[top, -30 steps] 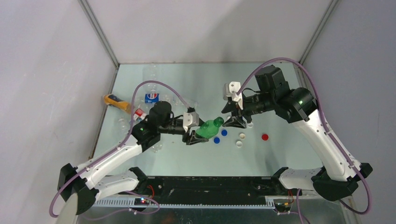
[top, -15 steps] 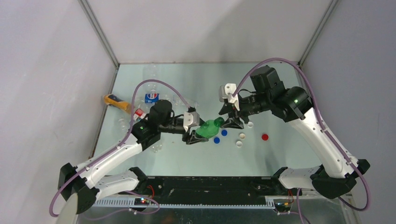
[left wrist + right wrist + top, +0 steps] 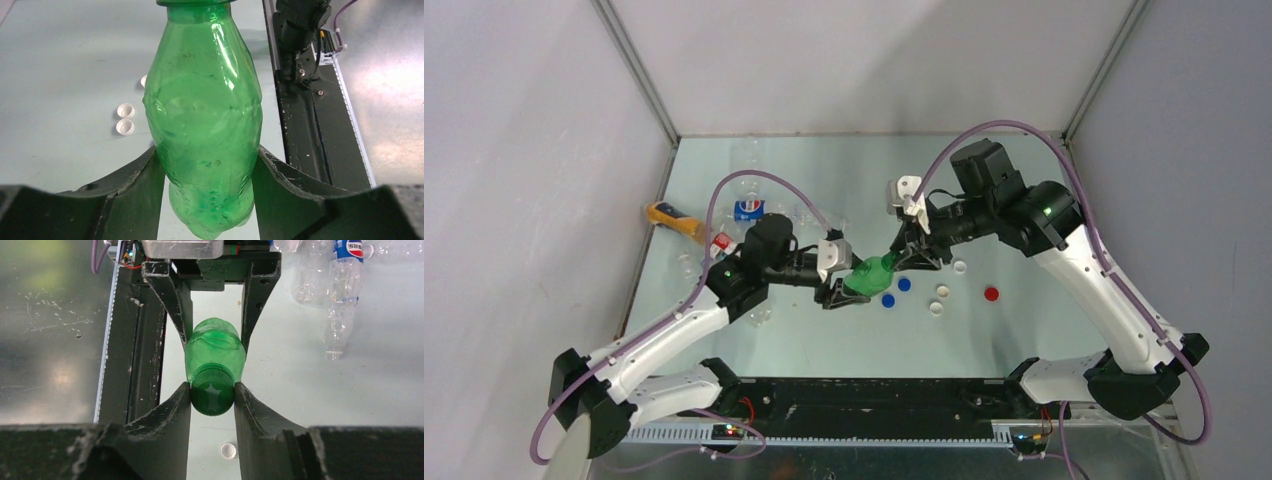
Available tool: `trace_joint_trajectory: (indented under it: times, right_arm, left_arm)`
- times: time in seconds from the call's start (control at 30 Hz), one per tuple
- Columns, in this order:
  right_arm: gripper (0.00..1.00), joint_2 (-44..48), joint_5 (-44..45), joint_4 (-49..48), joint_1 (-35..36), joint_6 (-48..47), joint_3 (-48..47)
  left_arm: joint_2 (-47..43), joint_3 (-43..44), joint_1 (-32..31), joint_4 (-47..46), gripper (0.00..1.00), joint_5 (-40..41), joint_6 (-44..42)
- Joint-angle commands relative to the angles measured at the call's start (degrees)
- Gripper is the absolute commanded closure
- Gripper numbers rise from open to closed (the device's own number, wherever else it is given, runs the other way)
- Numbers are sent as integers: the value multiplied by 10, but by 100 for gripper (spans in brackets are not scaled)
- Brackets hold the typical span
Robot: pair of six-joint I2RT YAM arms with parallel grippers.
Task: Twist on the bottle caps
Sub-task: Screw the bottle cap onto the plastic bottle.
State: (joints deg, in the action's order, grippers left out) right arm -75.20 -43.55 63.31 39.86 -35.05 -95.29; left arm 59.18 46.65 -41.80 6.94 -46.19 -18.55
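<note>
A green bottle (image 3: 867, 274) hangs above the table, tilted, its lower body clamped between the fingers of my left gripper (image 3: 842, 287). The left wrist view shows both pads pressed on the bottle (image 3: 205, 110) by that gripper (image 3: 207, 150). A green cap (image 3: 212, 396) sits on the bottle's neck. My right gripper (image 3: 212, 386) is shut on this cap, one jaw touching each side. From above, the right gripper (image 3: 904, 257) meets the bottle's top end from the right.
Loose caps lie on the table under and right of the bottle: two blue (image 3: 888, 299), a cream one (image 3: 943, 292), white ones (image 3: 936, 308) and a red one (image 3: 991, 294). An orange-yellow bottle (image 3: 674, 220) and clear labelled bottles (image 3: 749, 209) lie at the left.
My right gripper has moved left onto the bottle's neck and its jaws have closed on the green cap. The left gripper and the bottle have stayed put.
</note>
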Motion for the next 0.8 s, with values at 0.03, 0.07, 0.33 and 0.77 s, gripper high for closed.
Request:
trace_joint_trajectory:
  times: [0.03, 0.07, 0.33, 0.77]
  right_arm:
    - [83, -10, 32, -33, 10, 125, -16]
    - [85, -10, 48, -40, 12, 148, -10]
    - [100, -29, 216, -101, 19, 559, 15]
    - [99, 14, 394, -149, 43, 758, 76]
  left_arm:
    - [-21, 10, -7, -92, 100, 79, 6]
    - [-28, 3, -9, -112, 100, 95, 8]
    - [-43, -22, -42, -201, 100, 273, -1]
    - [-29, -42, -103, -200, 100, 437, -16]
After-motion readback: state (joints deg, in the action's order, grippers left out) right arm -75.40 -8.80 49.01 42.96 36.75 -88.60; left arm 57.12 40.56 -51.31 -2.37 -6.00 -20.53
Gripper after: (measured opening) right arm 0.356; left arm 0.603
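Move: The right hand already has its fingers shut on the green cap at the bottle's mouth; the middle of the green bottle lies about 6 cm to that hand's left, 2 cm back and 7 cm below. The left hand grips the bottle's body, with the green cap some 8 cm to its right, 3 cm ahead and 8 cm above. Roughly 30 cm below the right hand, the near blue cap is about 2 cm ahead and level sideways, the near white cap 10 cm to the right and level fore-and-aft. Keeping its pinch on the green cap, the right hand rolls about its own finger line, some 70 degrees clockwise looking from that hand down onto the cap. The left hand keeps its grip and counter-turns the bottle about 30 degrees, counter-clockwise. Both travel forward together about 6 cm, rising a touch and then dipping as the twist finishes. ##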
